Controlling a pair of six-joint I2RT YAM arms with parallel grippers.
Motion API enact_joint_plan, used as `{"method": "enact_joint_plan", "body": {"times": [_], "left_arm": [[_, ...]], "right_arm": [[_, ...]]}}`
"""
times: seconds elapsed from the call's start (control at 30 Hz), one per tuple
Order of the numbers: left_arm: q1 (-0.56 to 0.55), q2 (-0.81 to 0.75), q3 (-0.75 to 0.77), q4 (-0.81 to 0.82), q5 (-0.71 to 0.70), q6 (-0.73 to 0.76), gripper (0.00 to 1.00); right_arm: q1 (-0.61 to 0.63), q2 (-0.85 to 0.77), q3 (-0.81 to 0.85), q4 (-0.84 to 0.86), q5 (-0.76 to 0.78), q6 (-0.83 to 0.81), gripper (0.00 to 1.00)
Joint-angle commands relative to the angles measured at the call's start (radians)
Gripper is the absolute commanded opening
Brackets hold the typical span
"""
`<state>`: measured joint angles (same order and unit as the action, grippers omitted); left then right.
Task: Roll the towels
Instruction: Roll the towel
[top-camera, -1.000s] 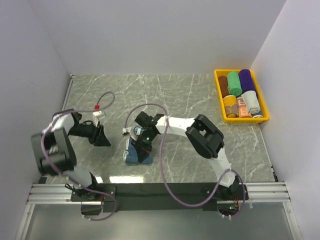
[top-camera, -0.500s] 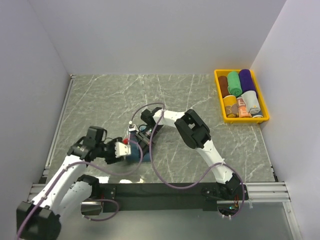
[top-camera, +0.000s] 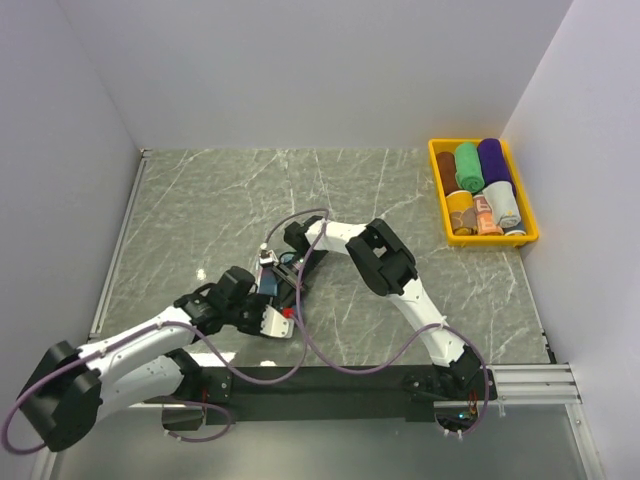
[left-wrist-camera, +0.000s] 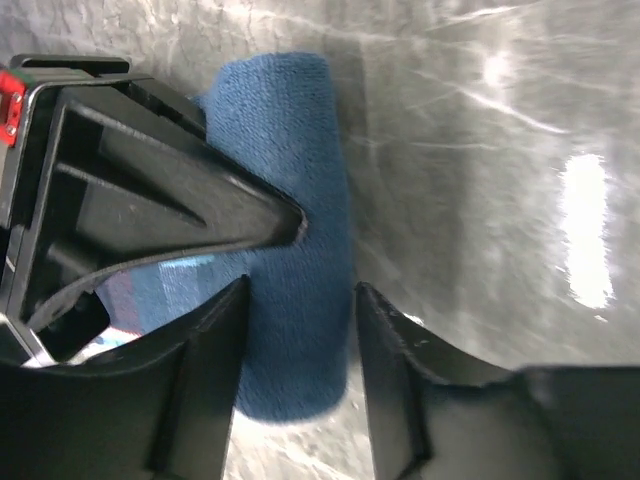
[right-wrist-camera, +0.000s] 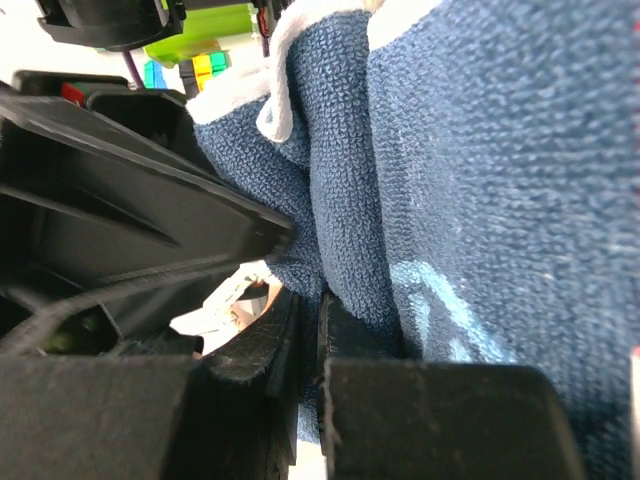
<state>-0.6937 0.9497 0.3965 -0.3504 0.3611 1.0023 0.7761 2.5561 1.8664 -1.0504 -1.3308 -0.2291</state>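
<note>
A blue towel (left-wrist-camera: 300, 200) with white edging and pale print lies as a short roll on the marble table (top-camera: 200, 200), mostly hidden under both grippers in the top view. My left gripper (left-wrist-camera: 302, 290) is open and straddles the roll's near end, with a gap at the right finger (left-wrist-camera: 400, 360). My right gripper (right-wrist-camera: 320, 330) is shut on a fold of the blue towel (right-wrist-camera: 480, 200). Its black finger (left-wrist-camera: 290, 222) rests on the roll in the left wrist view.
A yellow bin (top-camera: 533, 225) at the back right holds several rolled towels, among them green (top-camera: 467, 165), purple (top-camera: 491, 158), brown (top-camera: 446, 170) and orange (top-camera: 459, 210). Purple cables loop over the table beside both arms. White walls close in the table.
My left arm swung in from the far left to the blue towel and now straddles its end. My right gripper kept hold of the towel and shifted slightly.
</note>
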Motion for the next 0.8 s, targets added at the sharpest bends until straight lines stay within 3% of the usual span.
{"method": "enact_joint_plan", "body": {"times": [0.0, 0.03, 0.07, 0.13, 0.3, 0.37, 0.4, 0.53, 0.77], "left_arm": [[-0.030, 0.061, -0.016, 0.128, -0.082, -0.037, 0.50], [-0.032, 0.096, -0.013, 0.126, -0.089, -0.044, 0.47], [-0.032, 0.115, 0.001, 0.113, -0.096, -0.050, 0.36], [-0.032, 0.164, 0.033, 0.052, -0.082, -0.054, 0.25], [-0.018, 0.211, 0.090, -0.087, -0.031, -0.131, 0.01], [0.005, 0.254, 0.149, -0.186, 0.025, -0.120, 0.01], [0.016, 0.295, 0.188, -0.208, 0.066, -0.131, 0.01], [0.065, 0.383, 0.258, -0.297, 0.150, -0.166, 0.01], [0.180, 0.593, 0.410, -0.438, 0.268, -0.191, 0.01]], "right_arm": [[-0.005, 0.062, 0.001, 0.009, 0.145, -0.038, 0.00], [-0.006, 0.058, -0.004, 0.015, 0.148, -0.033, 0.00], [-0.009, 0.052, -0.007, 0.016, 0.151, -0.032, 0.00], [-0.014, 0.026, -0.013, 0.023, 0.175, -0.024, 0.02], [-0.070, -0.069, 0.013, 0.013, 0.258, 0.004, 0.24], [-0.096, -0.109, 0.022, 0.032, 0.342, 0.042, 0.27], [-0.127, -0.156, 0.022, 0.062, 0.369, 0.056, 0.34], [-0.215, -0.281, -0.010, 0.116, 0.464, 0.085, 0.37], [-0.392, -0.645, -0.325, 0.259, 0.600, 0.083, 0.37]]}}
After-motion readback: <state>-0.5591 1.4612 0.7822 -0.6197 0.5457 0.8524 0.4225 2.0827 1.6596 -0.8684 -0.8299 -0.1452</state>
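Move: The left end of the towel's folded near edge lies between my open left fingers, about 1 cm to the right and 1 cm below; the middle of the towel is some 6 cm ahead and 5 cm to the right. My right hand already pinches the same fold further along. From it the towel's middle is roughly 5 cm ahead and 1 cm left, and the yellow bin is far off, about 29 cm ahead and 48 cm right. My left hand sinks about 1.5 cm and shuts its fingers on the end of the fold. Only then does my right hand open and come free, sweeping forward, right and up, away from the towel, some 20 cm and quickening. Meanwhile my left hand keeps its pinch almost in place and turns some 30 degrees, its back going forward over its fingertips, in the forward-rolling sense. ##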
